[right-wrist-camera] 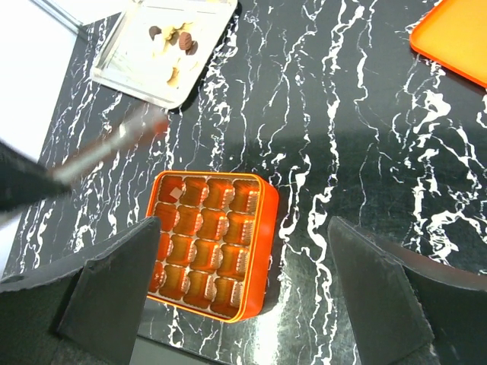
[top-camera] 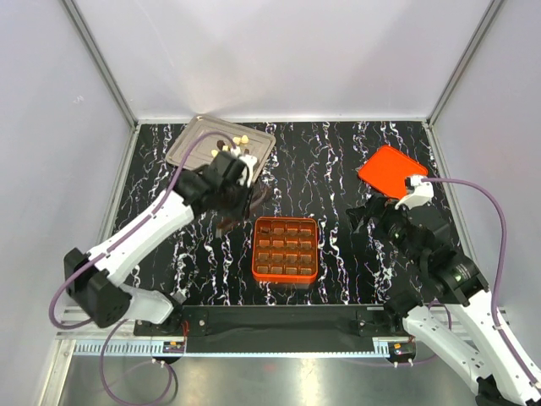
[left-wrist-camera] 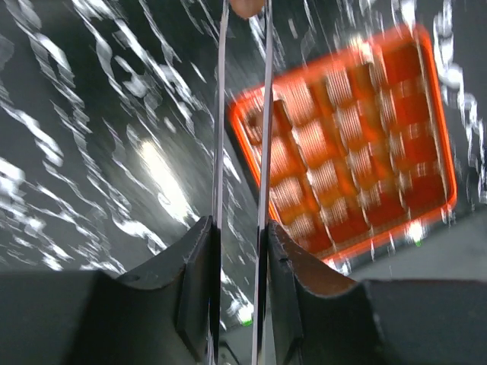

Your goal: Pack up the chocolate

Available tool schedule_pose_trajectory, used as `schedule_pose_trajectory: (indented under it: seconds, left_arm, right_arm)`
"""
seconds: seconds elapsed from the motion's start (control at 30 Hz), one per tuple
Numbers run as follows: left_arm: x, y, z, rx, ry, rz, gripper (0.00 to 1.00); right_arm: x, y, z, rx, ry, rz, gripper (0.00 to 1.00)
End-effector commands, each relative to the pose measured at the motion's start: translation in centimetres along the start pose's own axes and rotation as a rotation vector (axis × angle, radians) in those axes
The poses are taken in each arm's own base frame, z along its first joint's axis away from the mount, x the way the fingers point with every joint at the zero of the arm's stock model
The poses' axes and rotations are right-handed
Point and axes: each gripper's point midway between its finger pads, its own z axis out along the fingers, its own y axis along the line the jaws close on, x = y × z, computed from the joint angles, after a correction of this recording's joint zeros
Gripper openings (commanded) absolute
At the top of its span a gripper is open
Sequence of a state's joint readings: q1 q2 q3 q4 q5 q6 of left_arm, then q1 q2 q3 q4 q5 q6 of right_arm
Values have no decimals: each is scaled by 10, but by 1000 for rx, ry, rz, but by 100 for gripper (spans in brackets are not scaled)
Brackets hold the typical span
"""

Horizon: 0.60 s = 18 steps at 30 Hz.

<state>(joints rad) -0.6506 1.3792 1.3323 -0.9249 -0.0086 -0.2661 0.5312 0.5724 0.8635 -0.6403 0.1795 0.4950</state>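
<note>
My left gripper (top-camera: 235, 179) is shut on a pair of long metal tweezers (left-wrist-camera: 221, 114). The tweezer tips pinch a small brown chocolate (left-wrist-camera: 247, 6), which hangs above the black table just left of the orange box (left-wrist-camera: 449, 171). The box (top-camera: 254, 249), with its brown grid cells, sits at the table's middle. More chocolate pieces (top-camera: 239, 144), dark and cream, lie on the metal tray (top-camera: 190, 145) at the back left. My right gripper (top-camera: 372, 216) hovers to the right of the box, open and holding nothing. In the right wrist view the box shows between its fingers.
An orange lid (top-camera: 391, 169) lies flat at the back right, beside my right arm. The tray (right-wrist-camera: 129, 65) and its chocolate pieces (right-wrist-camera: 179, 42) show at the top left of the right wrist view. White walls enclose the marbled table on three sides.
</note>
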Motion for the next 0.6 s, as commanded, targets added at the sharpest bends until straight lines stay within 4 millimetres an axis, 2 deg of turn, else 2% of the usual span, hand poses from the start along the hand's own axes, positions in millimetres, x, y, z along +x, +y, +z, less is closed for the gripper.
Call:
schedule_pose_trajectory:
  seconds: [0.0,0.03,0.2,0.57]
  left_arm:
    - [7,-31,-14,116,-62,-16,33]
    - [14,-33,-12,121,-53,-12,33]
    - [25,-49,-13,164,-59,4,33]
    - [42,-58,-5,191,-5,30,34]
  right_arm:
    - [-15,-1,-9,20,-51,7,100]
    - [-15,-3,-9,26,-53,9,100]
    - [-14,-3,-8,31,-47,10,100]
    - [-14,-2,-6,29,-45,16,100]
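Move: The orange box, where the chocolate is being taken, has its middle roughly 15 cm to the right of the left hand, 6 cm back and 15 cm below. Its far-left cell, already filled with a brown piece, lies about 9 cm to the right and 1 cm ahead. The grey tray is some 28 cm ahead and 3 cm left. From the right hand, the box's middle is about 24 cm left and 1 cm back. The chocolate, still pinched at the tips of the tongs, is carried in from the tray side to the box's far edge near the filled corner. The left hand draws back about 6 cm, edging right and sinking a couple of centimetres each, quick at first and then slowing to a creep, with a slight clockwise turn; its fingers keep their squeeze on the tongs. ##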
